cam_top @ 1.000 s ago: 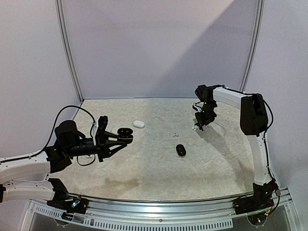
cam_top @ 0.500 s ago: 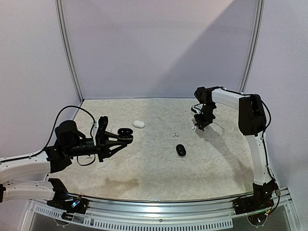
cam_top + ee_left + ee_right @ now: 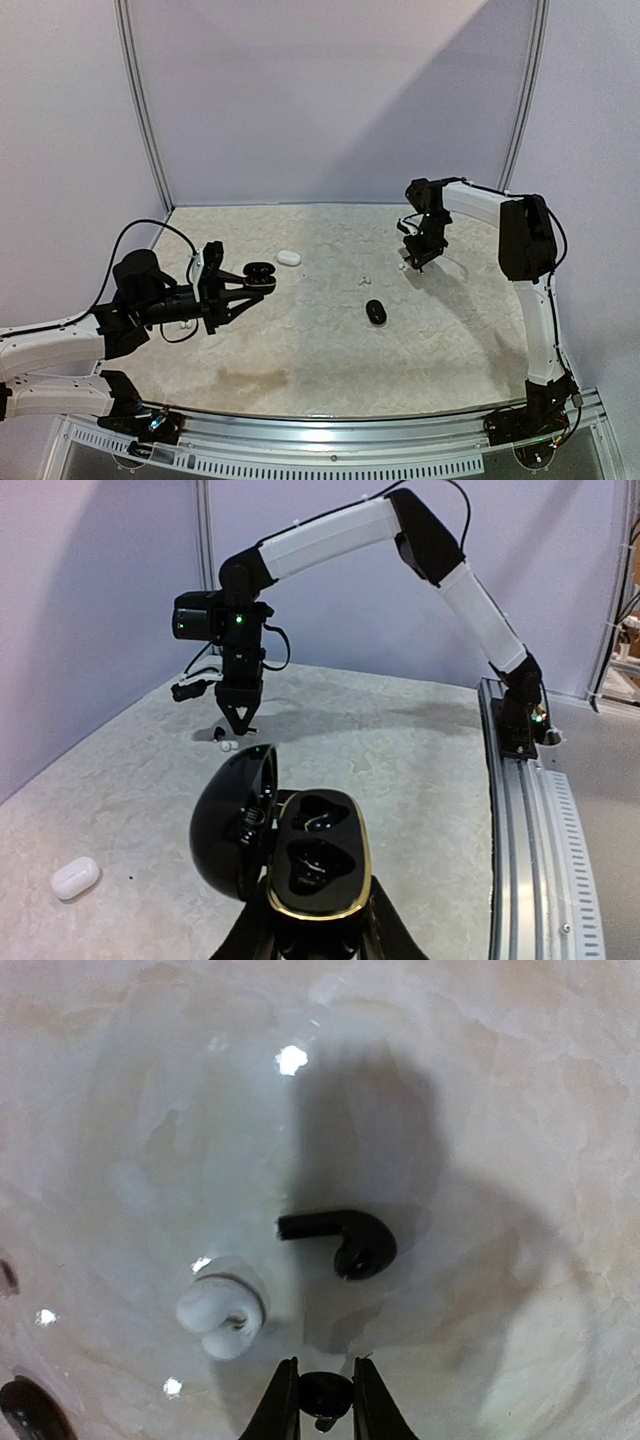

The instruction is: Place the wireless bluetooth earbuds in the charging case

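My left gripper (image 3: pixel 247 284) is shut on a black charging case (image 3: pixel 315 855) with a gold rim, held above the table. Its lid (image 3: pixel 232 820) is open to the left and both sockets are empty. My right gripper (image 3: pixel 325 1400) hangs just over the table at the far right (image 3: pixel 413 262), shut on a small black earbud (image 3: pixel 325 1393). On the table just beyond its tips lie another black earbud (image 3: pixel 350 1240) and a white earbud (image 3: pixel 222 1308). A further white earbud (image 3: pixel 365 280) lies nearer the middle.
A closed black case (image 3: pixel 375 311) lies mid-table and a closed white case (image 3: pixel 289 258) sits behind my left gripper, also showing in the left wrist view (image 3: pixel 75 877). A metal rail (image 3: pixel 530 810) runs along the table's near edge.
My right gripper's jaws have closed onto the black earbud and the gripper has shifted slightly. The left arm holds the open case almost still.
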### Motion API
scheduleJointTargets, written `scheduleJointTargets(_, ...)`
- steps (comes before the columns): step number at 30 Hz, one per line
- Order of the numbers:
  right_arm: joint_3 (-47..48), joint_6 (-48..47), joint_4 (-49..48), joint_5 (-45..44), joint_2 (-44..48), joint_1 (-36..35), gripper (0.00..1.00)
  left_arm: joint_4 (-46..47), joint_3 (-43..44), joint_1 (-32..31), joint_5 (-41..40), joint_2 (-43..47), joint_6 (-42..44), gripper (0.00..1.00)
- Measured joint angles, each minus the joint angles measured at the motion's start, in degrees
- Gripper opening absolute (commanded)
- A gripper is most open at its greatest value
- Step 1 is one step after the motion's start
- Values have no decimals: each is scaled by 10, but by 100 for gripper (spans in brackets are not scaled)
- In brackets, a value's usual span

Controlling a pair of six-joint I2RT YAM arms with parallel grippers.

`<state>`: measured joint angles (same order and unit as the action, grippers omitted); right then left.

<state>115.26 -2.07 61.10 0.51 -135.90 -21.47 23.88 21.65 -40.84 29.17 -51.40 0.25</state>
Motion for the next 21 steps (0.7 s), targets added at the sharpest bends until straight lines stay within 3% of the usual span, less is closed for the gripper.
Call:
scheduleJointTargets(7, -105, 2, -98, 49, 195, -38, 0, 52, 0, 0, -12, -1, 97, 0)
scheduleJointTargets(14, -209, -13, -324, 92, 422, -192, 0, 99, 2, -5, 8, -19, 200, 0)
scheduleJointTargets(21, -292, -49, -470, 119, 479, -298, 0, 125, 9, -26, 19, -30, 257, 0)
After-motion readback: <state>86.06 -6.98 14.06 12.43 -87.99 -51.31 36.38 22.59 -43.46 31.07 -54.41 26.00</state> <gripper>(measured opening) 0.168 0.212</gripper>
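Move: The right hand already holds a black earbud just above the table; the open charging case it is bound for is about 39 cm to its left, 27 cm back towards the base and 21 cm higher. The left hand has that case in its fingers, practically at the hand point. Beside the right hand, the other black earbud lies some 4 cm ahead and 3 cm left, a white earbud level and 5 cm left, and a closed black case 13 cm back and 13 cm left, all about 2 cm lower. The right hand keeps its pinch on the black earbud and sweeps it quickly up some 34 cm, first almost straight up, then also left about 22 cm and back 18 cm towards the open case, its fingers swinging from straight down to point mostly left and a little forward. Meanwhile the left hand, still gripping the case, lifts it about 4 cm and rolls it some 30 degrees so that its forward side rises, with no contact between earbud and case yet. ##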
